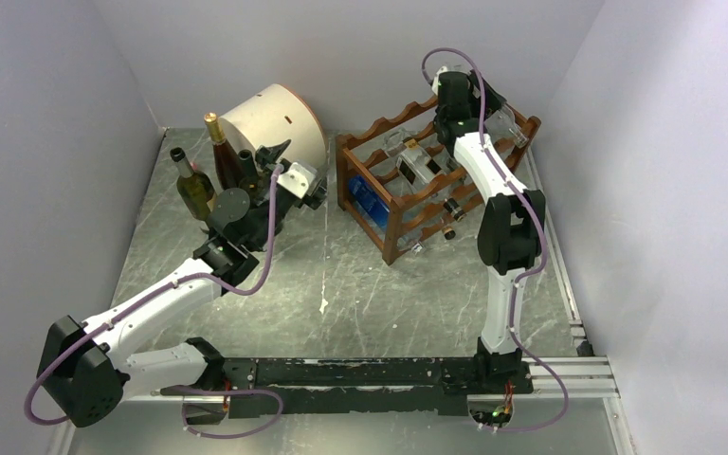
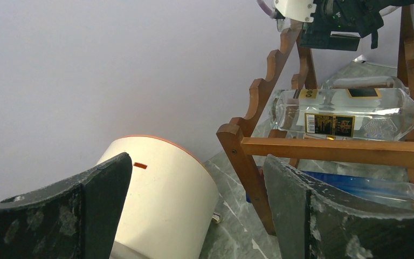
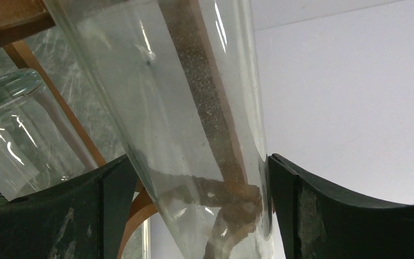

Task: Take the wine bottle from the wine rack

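Note:
The reddish-brown wine rack (image 1: 391, 227) stands at the back right with several bottles lying in it. My right gripper (image 1: 457, 95) reaches over its top tier. In the right wrist view a clear glass wine bottle (image 3: 183, 108) fills the gap of the right gripper (image 3: 199, 205), and both fingers (image 3: 113, 205) rest against the glass. The bottle lies on the top rail. My left gripper (image 1: 305, 185) hangs open and empty between the cream drum (image 2: 161, 194) and the rack (image 2: 334, 151).
Three upright bottles (image 1: 194, 182) stand at the left beside the cream drum (image 1: 275, 123). A clear labelled bottle (image 2: 350, 116) and a blue one (image 2: 356, 186) lie in the rack's lower tiers. Grey walls close in on three sides.

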Tool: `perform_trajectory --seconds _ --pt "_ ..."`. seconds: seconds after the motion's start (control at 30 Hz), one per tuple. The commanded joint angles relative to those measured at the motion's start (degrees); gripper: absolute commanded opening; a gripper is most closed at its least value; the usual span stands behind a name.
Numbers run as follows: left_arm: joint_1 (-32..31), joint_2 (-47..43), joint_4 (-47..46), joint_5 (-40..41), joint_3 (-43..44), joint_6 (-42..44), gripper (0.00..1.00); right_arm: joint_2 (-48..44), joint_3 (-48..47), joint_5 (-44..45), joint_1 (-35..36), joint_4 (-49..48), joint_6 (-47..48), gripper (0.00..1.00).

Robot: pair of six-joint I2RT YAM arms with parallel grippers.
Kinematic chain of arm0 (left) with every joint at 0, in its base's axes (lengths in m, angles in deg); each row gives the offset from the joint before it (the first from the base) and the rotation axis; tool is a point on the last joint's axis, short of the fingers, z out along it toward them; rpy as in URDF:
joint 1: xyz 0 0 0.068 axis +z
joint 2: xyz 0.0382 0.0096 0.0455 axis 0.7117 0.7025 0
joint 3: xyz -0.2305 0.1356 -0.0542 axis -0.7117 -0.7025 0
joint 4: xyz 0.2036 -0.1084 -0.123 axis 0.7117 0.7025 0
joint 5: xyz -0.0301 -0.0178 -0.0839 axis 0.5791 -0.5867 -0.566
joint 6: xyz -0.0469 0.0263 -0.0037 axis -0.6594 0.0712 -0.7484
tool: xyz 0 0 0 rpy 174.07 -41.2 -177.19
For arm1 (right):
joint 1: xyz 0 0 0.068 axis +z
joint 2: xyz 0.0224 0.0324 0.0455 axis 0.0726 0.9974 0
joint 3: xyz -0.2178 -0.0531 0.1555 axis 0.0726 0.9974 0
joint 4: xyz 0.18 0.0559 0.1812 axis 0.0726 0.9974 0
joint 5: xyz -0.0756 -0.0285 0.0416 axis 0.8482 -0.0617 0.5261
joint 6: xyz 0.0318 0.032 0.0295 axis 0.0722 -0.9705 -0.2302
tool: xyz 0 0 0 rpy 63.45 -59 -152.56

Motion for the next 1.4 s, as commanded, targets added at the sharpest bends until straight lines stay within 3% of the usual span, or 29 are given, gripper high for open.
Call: perform_trajectory --seconds 0.0,0.23,0.33,0.5,0.93,1.03,1.13,1.37 --pt "-0.3 -0.5 -2.2 0.5 -0.4 0.8 0.94 1.5 0.7 -0.3 -0.6 -0.6 -0.9 0.90" --pt "-0.4 0.1 -1.8 0.2 -0.1 0.7 0.94 1.1 -0.8 -0.3 -0.5 -0.3 -0.7 0.79" --pt "-0.3 0.1 -1.8 -0.1 -0.1 0.7 0.94 0.2 -0.7 -1.0 -0.5 0.5 -1.5 0.63" --pt "-0.4 0.2 -1.7 0.0 0.1 0.5 0.93 -1.6 0.2 -1.3 -0.2 0.5 -1.6 0.45" --pt "-0.3 -0.5 -1.4 -0.4 0.2 0.2 0.93 -5.2 -3.4 -3.7 1.1 3.0 -4.1 0.17" --pt "-0.3 -0.6 -1.3 -0.4 0.2 0.1 0.93 -5.6 -3.8 -4.7 1.2 3.8 -5.0 0.05" --pt "-0.3 -0.7 -1.2 -0.4 0.3 -0.1 0.93 -7.0 -3.6 -5.6 1.4 4.1 -5.1 0.00" --pt "-0.3 -0.7 -1.1 -0.6 0.4 -0.3 0.93 -9.0 -4.1 -7.5 1.9 5.8 -8.6 0.00"
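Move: The clear wine bottle on the rack's top tier already lies between the right hand's open fingers, its middle about 3 cm back, 2 cm right and 1 cm below. The black-label bottle lies roughly 15 cm left of the hand, 15 cm back and 13 cm lower. From the left hand, the clear wine bottle is some 37 cm right, 12 cm ahead and near the same height. The right fingers close on the clear wine bottle and grip it, then lift it 3 cm, drifting 2 cm left. ##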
